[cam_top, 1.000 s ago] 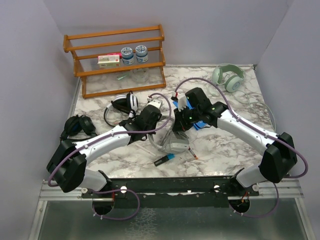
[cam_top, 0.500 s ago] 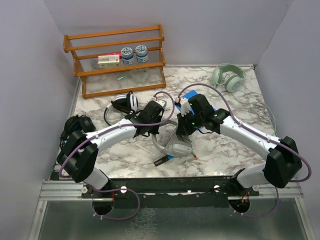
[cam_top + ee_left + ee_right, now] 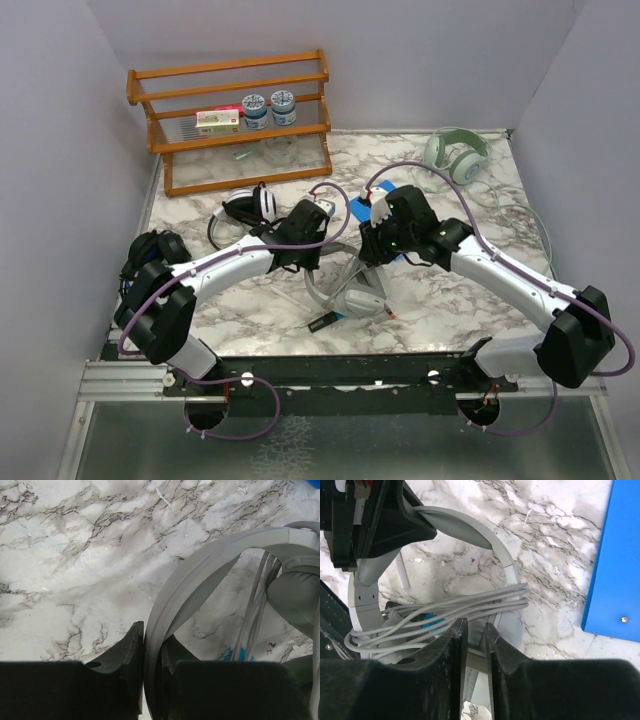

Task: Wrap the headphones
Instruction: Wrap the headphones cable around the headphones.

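Note:
A pale grey pair of headphones (image 3: 352, 297) lies at the table's middle front, its cable (image 3: 470, 605) coiled in several loops across the band and ear cup. My left gripper (image 3: 152, 640) is shut on the grey headband (image 3: 200, 575), which runs up between its fingers. My right gripper (image 3: 475, 627) hovers just over the coiled cable with its jaws slightly apart and nothing between them. In the top view the left gripper (image 3: 316, 262) and the right gripper (image 3: 368, 256) face each other over the headphones. Other headphones lie around: a black pair (image 3: 158, 250), a white-and-black pair (image 3: 245, 207), a pale pair (image 3: 455, 155).
A wooden rack (image 3: 235, 120) with jars and a box stands at the back left. A blue flat object (image 3: 615, 555) lies beside the right gripper. A dark pen with a blue tip (image 3: 325, 321) lies close to the grey headphones. Loose cable trails at the right edge (image 3: 525, 215).
The right gripper's jaws have parted from shut and it has shifted slightly back and right. The left arm has shifted slightly inward with the headband.

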Controlling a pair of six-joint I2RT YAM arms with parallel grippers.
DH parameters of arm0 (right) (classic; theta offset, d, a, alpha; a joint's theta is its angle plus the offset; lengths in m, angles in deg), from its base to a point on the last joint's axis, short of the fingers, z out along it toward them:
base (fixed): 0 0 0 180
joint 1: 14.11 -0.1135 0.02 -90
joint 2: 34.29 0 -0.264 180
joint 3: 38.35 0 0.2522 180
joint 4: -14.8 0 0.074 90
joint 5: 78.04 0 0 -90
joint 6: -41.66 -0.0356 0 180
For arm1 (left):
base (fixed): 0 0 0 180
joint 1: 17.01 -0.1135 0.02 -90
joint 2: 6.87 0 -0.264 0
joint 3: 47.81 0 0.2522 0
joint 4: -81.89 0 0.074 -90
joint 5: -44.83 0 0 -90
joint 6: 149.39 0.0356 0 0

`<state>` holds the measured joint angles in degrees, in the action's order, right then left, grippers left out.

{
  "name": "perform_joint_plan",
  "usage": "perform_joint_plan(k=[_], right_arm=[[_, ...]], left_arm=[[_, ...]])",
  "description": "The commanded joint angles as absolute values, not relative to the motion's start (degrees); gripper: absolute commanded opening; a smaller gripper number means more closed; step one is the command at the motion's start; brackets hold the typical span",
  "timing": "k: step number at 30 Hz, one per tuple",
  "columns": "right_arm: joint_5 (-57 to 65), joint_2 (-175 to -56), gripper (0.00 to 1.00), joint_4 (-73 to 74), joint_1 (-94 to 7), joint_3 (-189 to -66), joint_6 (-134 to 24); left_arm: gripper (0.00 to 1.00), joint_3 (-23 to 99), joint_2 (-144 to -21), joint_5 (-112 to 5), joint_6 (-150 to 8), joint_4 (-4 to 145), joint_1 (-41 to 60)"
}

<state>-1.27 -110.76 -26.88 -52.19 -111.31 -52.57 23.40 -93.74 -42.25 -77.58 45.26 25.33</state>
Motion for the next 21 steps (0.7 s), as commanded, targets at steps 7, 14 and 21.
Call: perform_joint_plan(k=[7,14,21], right_arm=[[1.62,-106.33,0.52,-31.24,-51.80,-113.46,-50.63],[2.04,-104.23,0.59,-35.36,-51.81,-117.76,-57.09],[0.81,-102.60,0.64,-36.27,-51.98,-114.66,-82.28]], left_arm=[[0.00,26.42,-93.82,-45.60,-79.07,45.81,25.27],[0.00,26.43,-93.54,-44.90,-80.33,45.56,25.27],[0.00,26.43,-93.28,-41.40,-81.75,45.82,25.26]])
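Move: My left hand still grips the grey headphones by the headband; the wrapped cable bundle lies about 9 cm to its right, 2 cm back and roughly level. From my right hand, the bundle's middle is some 4 cm left, 3 cm back and 4 cm below. The ear cups sit about 7 cm back, hardly 1 cm left and 6 cm below it; the blue folder is roughly 13 cm ahead, 5 cm right and 10 cm down. I lift my right hand about 6 cm up and away from the wrapped cable, slowly at first and then faster, edging slightly right and at the end a little back. On the way my fingers spread from about a quarter to nearly two-thirds open, and late in the rise the wrist turns some 10 degrees clockwise. My left hand stays put, keeping its pinch on the headband. ##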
